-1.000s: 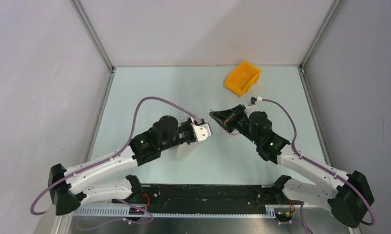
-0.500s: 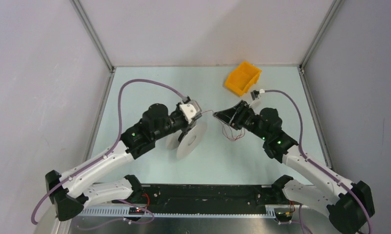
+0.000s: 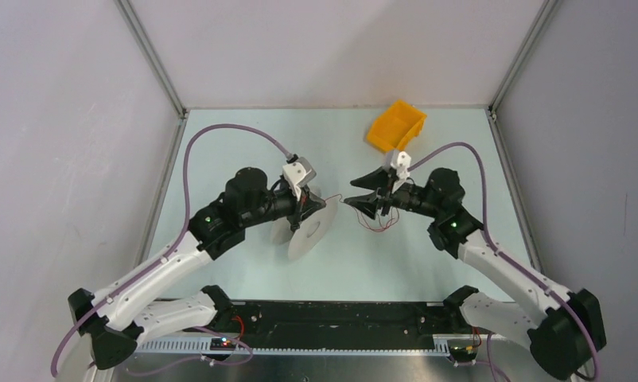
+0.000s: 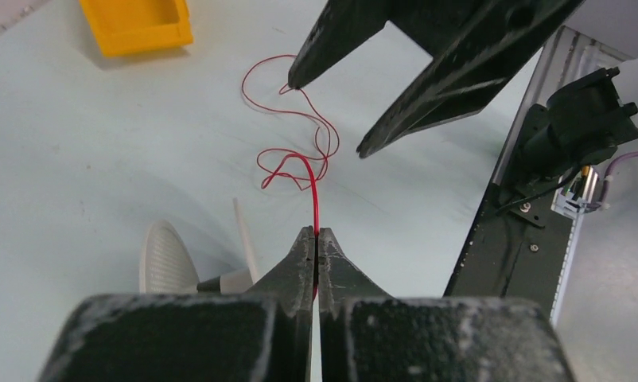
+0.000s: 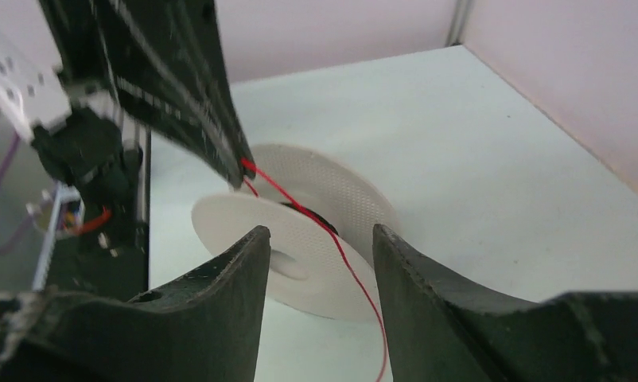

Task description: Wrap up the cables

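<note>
The cables are one hair-thin red wire (image 4: 300, 151) lying in loose loops on the table (image 3: 220, 159) and running up to my left gripper (image 4: 316, 232). That gripper is shut on the wire's end and hangs just above a white spool (image 3: 314, 231). My right gripper (image 3: 355, 195) faces it from the right, open, fingers spread. The wire (image 5: 332, 231) passes between its jaws untouched, running from the left gripper's tip (image 5: 240, 171) across the spool (image 5: 244, 219). The wire's loops (image 3: 379, 223) lie below the right gripper.
A yellow bin (image 3: 395, 127) stands at the back right of the table. Metal frame posts and grey walls close in the table on three sides. A black rail (image 3: 340, 314) with the arm bases runs along the near edge.
My left gripper has shut on the wire and turned beside the spool. The right gripper has opened, let the wire go and turned to face left.
</note>
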Robot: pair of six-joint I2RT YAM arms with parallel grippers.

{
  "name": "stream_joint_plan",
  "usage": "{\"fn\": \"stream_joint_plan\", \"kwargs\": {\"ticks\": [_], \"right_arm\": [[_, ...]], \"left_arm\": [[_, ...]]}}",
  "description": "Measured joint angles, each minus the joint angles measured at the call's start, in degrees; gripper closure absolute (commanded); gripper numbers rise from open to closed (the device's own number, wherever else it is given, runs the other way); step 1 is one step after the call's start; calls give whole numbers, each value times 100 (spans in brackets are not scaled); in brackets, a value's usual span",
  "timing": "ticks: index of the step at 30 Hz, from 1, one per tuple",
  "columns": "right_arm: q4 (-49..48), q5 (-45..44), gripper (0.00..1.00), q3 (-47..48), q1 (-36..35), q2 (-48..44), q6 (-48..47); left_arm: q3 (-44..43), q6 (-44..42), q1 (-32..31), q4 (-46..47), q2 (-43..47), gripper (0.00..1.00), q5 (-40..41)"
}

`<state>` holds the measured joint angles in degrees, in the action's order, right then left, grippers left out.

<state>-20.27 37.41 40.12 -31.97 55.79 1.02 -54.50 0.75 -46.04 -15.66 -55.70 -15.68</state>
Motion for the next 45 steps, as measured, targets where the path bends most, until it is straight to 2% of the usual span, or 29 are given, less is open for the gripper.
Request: {"fn": "stream_joint_plan", "kwargs": {"ticks": [3,8,17,23,25,26,27,29,31,32,36,40,45], "right_arm": [[-20,595,47,81,24,437,-861],[-28,1440,49,503,33,1001,-1781],[146,1805,53,1436,-380,1781,-2695],[398,1773,73,1626,-577,2085,-3038],[437,1742,85,1665,-592,2162,-3110],[448,1718,95,1687,-595,2210,-3147],[459,1703,98,1703,-595,2253,-3180],[481,1692,100,1731,-595,2341,-3250],[535,1692,100,1788,-601,2446,-3316],[566,1687,100,1823,-601,2498,-3364],[625,1545,100,1947,-444,2632,-3473],[577,1261,100,2168,81,2750,-3495],[345,487,100,2686,540,2927,-3576]], "left_arm": [[0,236,160,-162,111,100,-59],[0,494,450,-269,304,100,-177],[7,704,730,-428,442,100,-389],[57,741,872,-514,605,100,-437],[90,745,922,-518,656,100,-450],[116,776,949,-522,684,100,-455],[138,787,973,-542,706,100,-457],[173,822,1023,-560,726,96,-459],[223,835,1075,-575,737,85,-457],[243,841,1095,-599,741,76,-450],[358,914,1130,-708,850,57,-256],[542,935,1137,-824,1246,46,304],[732,935,1137,-942,1786,41,1073]]}}
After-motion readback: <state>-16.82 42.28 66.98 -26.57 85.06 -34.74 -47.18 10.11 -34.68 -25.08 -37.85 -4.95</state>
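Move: Sagging out of the left hand's closed fingers, the red cable offers the open right hand a grip about 4 cm to its left, 2 cm back and a couple of centimetres lower, some 3 cm right of and 1 cm ahead of the left hand. From the right hand, the loose coil lies about 5 cm ahead, 8 cm right and 20 below; the yellow bin is 24 ahead, 10 right and 20 below. From the left hand, the spool stands roughly 3 cm ahead, 4 left and 12 below. Chasing the cable leftward some 8 cm and dipping a little, the open right hand turns counter-clockwise and pinches it just off the left fingertips, while the left keeps its grip and draws about 5 cm left. Once the right has shut, the left opens and backs off left another 5 cm or so, turning counter-clockwise towards the spool; the right swings the cable about 13 cm forward, also rightward and up, turning clockwise. ##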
